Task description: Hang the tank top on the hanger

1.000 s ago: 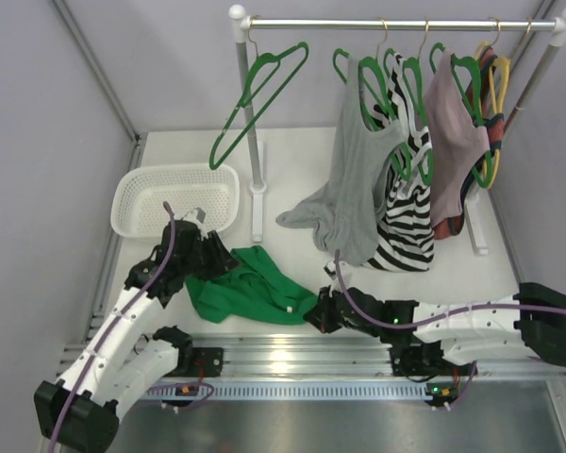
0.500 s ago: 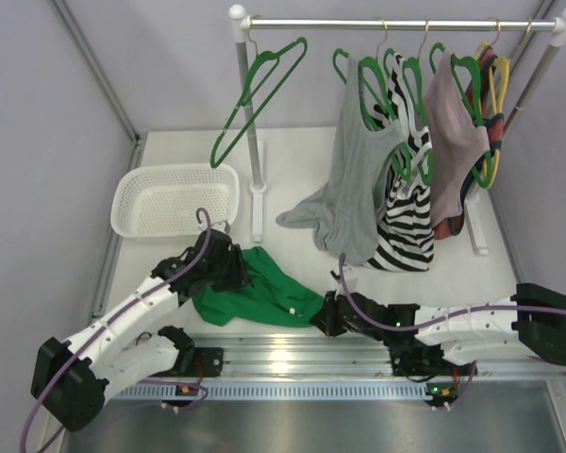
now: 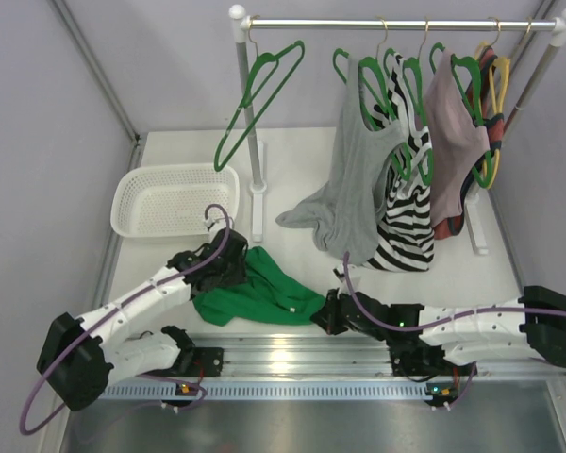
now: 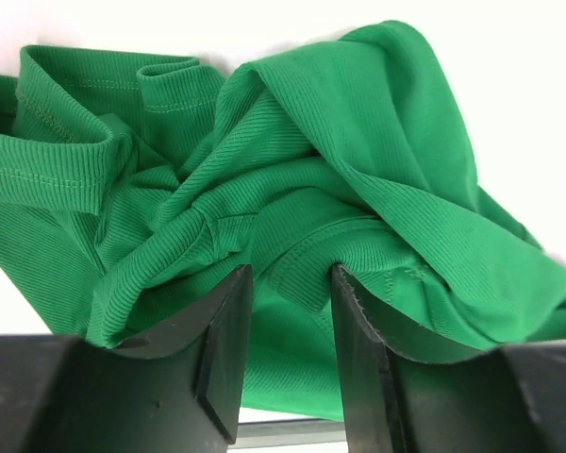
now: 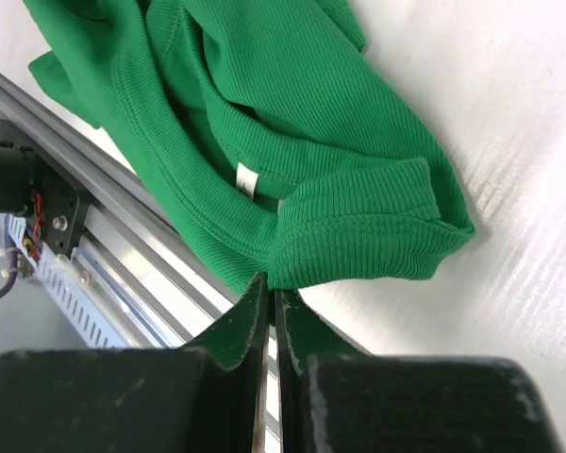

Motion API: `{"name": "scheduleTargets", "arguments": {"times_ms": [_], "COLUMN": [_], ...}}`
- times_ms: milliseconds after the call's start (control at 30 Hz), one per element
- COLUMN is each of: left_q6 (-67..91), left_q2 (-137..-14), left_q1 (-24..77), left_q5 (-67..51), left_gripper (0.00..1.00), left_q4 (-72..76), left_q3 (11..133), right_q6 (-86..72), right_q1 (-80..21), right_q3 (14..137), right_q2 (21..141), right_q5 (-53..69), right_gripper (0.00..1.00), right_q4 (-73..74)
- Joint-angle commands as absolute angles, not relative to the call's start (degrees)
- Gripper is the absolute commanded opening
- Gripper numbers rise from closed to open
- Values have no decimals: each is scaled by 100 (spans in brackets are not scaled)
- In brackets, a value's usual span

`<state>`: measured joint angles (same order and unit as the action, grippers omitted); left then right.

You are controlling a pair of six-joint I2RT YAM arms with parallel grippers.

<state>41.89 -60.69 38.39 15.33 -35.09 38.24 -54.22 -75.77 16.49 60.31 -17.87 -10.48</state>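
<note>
The bright green tank top [image 3: 264, 294] lies crumpled on the white table near the front edge. My left gripper [image 3: 234, 269] is at its upper left part. In the left wrist view that gripper [image 4: 288, 274] stands open, its fingertips pressed into the folds of the tank top [image 4: 311, 160] with a ridge of fabric bulging between them. My right gripper [image 3: 323, 314] is at the garment's right end. It [image 5: 271, 281] is shut on a ribbed edge of the tank top [image 5: 264, 104]. An empty green hanger [image 3: 257, 68] hangs tilted at the left end of the rack.
A white basket [image 3: 132, 203] stands at the left. The rack's rail [image 3: 311, 23] carries a grey tank top [image 3: 354, 189], a striped top [image 3: 406, 226], a mauve garment [image 3: 453, 132] and a yellow hanger [image 3: 500, 80]. The rack's post [image 3: 255, 179] rises just behind the tank top.
My left arm has come down lower at the tank top's left part. The right gripper stays shut on the fabric and has shifted slightly right.
</note>
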Motion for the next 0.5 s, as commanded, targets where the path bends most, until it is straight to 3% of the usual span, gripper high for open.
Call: {"name": "scheduleTargets", "arguments": {"times_ms": [0, 200, 300, 333, 367, 467], "left_q6": [4078, 3964, 3850, 3789, 3753, 3648], "left_q2": [-6179, -6205, -6214, -6205, -6179, -5933], "left_q1": [3972, 4078, 4078, 4078, 4087, 4139], "left_q5": [1863, 1872, 1934, 1934, 1925, 1925], "left_gripper": [43, 31, 17, 3, 0, 0], "left_q4": [-3296, -3217, -3191, -3182, -3199, -3357], "left_q3": [4043, 3999, 4008, 4043, 4086, 4341], "right_q6": [-5370, -5256, -5160, -5142, -5072, -4922], "right_q1": [-7673, -7673, -7673, -7673, -7664, -7664], "right_q3": [1810, 1951, 2100, 2188, 2241, 2504], "right_q2": [5863, 5731, 5652, 5608, 5529, 5249], "right_q5": [-2012, -2144, -2241, -2276, -2363, -2626], "right_gripper": [0, 0, 0, 0, 0, 0], "right_q4": [-932, -712, -519, -458, -292, 173]}}
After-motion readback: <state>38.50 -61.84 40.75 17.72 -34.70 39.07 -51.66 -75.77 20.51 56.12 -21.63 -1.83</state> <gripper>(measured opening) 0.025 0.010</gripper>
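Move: The left hand's open fingers already straddle a raised fold near the middle of the green tank top, the fold about 1 cm below the hand point and level with it otherwise. From this hand the empty white basket stands some 18 cm ahead and 16 cm left, and the rack's near foot about 18 cm ahead and 4 cm right. From the right hand, already shut on the top's far end, that fold lies about 11 cm ahead and 20 cm left. The left fingers shut from nearly half open and pinch the tank top's raised fold between their tips, the hand staying almost in place. The right hand keeps its grip on the top's end, edges under 1 cm to its right, then lifts about 2 cm and reaches 1 cm forward, fingers tipping up a little. ##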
